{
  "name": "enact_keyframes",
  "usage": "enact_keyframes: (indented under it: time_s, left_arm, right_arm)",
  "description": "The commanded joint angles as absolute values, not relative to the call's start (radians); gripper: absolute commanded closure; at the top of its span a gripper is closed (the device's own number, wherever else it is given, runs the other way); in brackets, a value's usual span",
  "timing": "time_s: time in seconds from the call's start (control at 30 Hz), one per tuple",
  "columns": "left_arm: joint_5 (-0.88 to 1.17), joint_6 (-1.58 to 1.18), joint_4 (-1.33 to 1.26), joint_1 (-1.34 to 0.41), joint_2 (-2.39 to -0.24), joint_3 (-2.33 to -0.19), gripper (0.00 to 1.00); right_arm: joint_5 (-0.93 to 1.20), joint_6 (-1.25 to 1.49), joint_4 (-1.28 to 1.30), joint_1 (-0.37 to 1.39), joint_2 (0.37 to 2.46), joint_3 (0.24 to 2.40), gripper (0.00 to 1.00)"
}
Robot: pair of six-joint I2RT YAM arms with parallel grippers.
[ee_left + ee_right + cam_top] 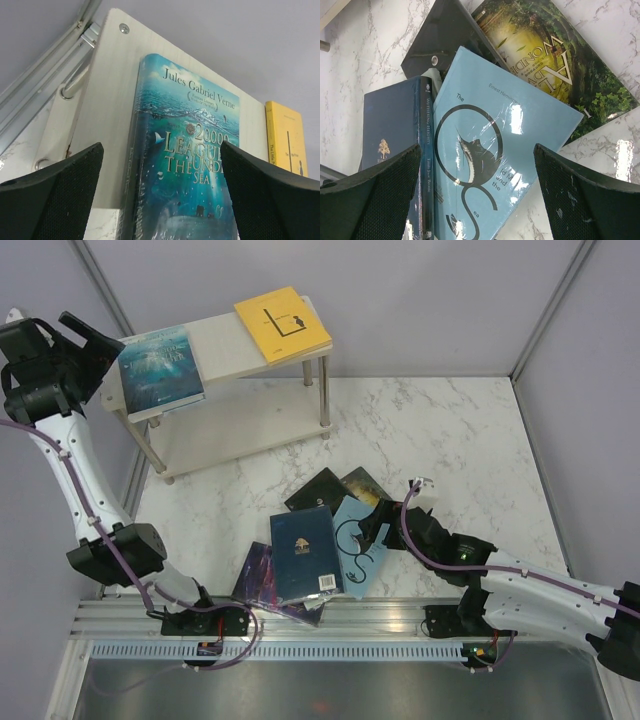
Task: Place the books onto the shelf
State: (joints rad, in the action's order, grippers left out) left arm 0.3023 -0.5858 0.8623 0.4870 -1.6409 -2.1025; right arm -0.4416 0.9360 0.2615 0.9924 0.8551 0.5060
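The shelf (pixel 225 340) stands at the back left. A teal book (pixel 160 365) and a yellow book (pixel 282 324) lie flat on its top board. My left gripper (pixel 100 342) is open at the teal book's (pixel 187 150) left end, with its fingers (pixel 55 195) apart and nothing held. In a loose pile on the table lie a navy book (pixel 305 555), a light blue book (pixel 358 552), a black book (pixel 318 490), a green-gold book (pixel 362 483) and a purple one (pixel 255 575). My right gripper (pixel 477 195) hangs open over the light blue book (pixel 495 150).
The shelf's lower board (pixel 240 420) carries nothing. Grey enclosure walls and a metal frame post (pixel 40 85) stand close behind and left of the shelf. An aluminium rail (pixel 330 615) runs along the near table edge beside the pile.
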Motion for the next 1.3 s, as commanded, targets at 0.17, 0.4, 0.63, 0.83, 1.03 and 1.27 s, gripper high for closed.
enact_keyframes:
  time_s: [0.17,0.4,0.63,0.83,1.03,1.27]
  left_arm:
    - [0.186,-0.537,0.859,0.506,-1.401,-2.111,0.02]
    - [0.391,-0.577,0.825,0.488,-1.174,-1.973,0.17]
    - [0.542,-0.591,0.689,0.373,-1.019,-1.53,0.74]
    - [0.367,-0.535,0.683,0.152,-1.055,-1.424,0.75]
    - [0.224,-0.506,0.676,0.141,-1.132,-1.468,0.74]
    - [0.137,-0.474,0.678,0.166,-1.2,-1.531,0.71]
  right_arm:
    - [-0.431,0.93,0.239,0.996,0.844,0.5,0.04]
    - [-0.433,0.94,0.215,0.996,0.847,0.479,0.04]
    - [-0.403,0.945,0.153,0.996,0.907,0.477,0.04]
    - [-0.384,0.96,0.115,0.996,0.92,0.45,0.04]
    - [-0.388,0.963,0.132,0.996,0.879,0.428,0.04]
    - [-0.425,0.951,0.195,0.996,0.813,0.423,0.04]
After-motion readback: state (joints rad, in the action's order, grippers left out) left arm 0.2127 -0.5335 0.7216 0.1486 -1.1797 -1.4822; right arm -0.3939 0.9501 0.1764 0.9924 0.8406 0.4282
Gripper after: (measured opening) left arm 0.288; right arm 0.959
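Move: The blue book just laid on the shelf top has its middle about 11 cm to the left hand's right, some 2 cm nearer the base and 5 cm lower; its near edge juts past the board. The yellow book lies roughly 34 cm right and 8 cm farther out, and the board's bare middle about 22 cm right and 2 cm ahead, both some 6 cm below. From the right hand the blue book is about 44 cm left, 20 cm ahead and 24 cm higher. The left hand, empty and wide open beside the blue book, draws back some 16 cm while rising about 12 cm and swinging right, its fingers tipping up about 20 degrees and closing to roughly a quarter open. It then drops to in front of the shelf, going farther right and turning clockwise as the fingers tip down again, and eases a few centimetres forward and left to bring the closed fingertips up against the blue book's overhanging near edge. ##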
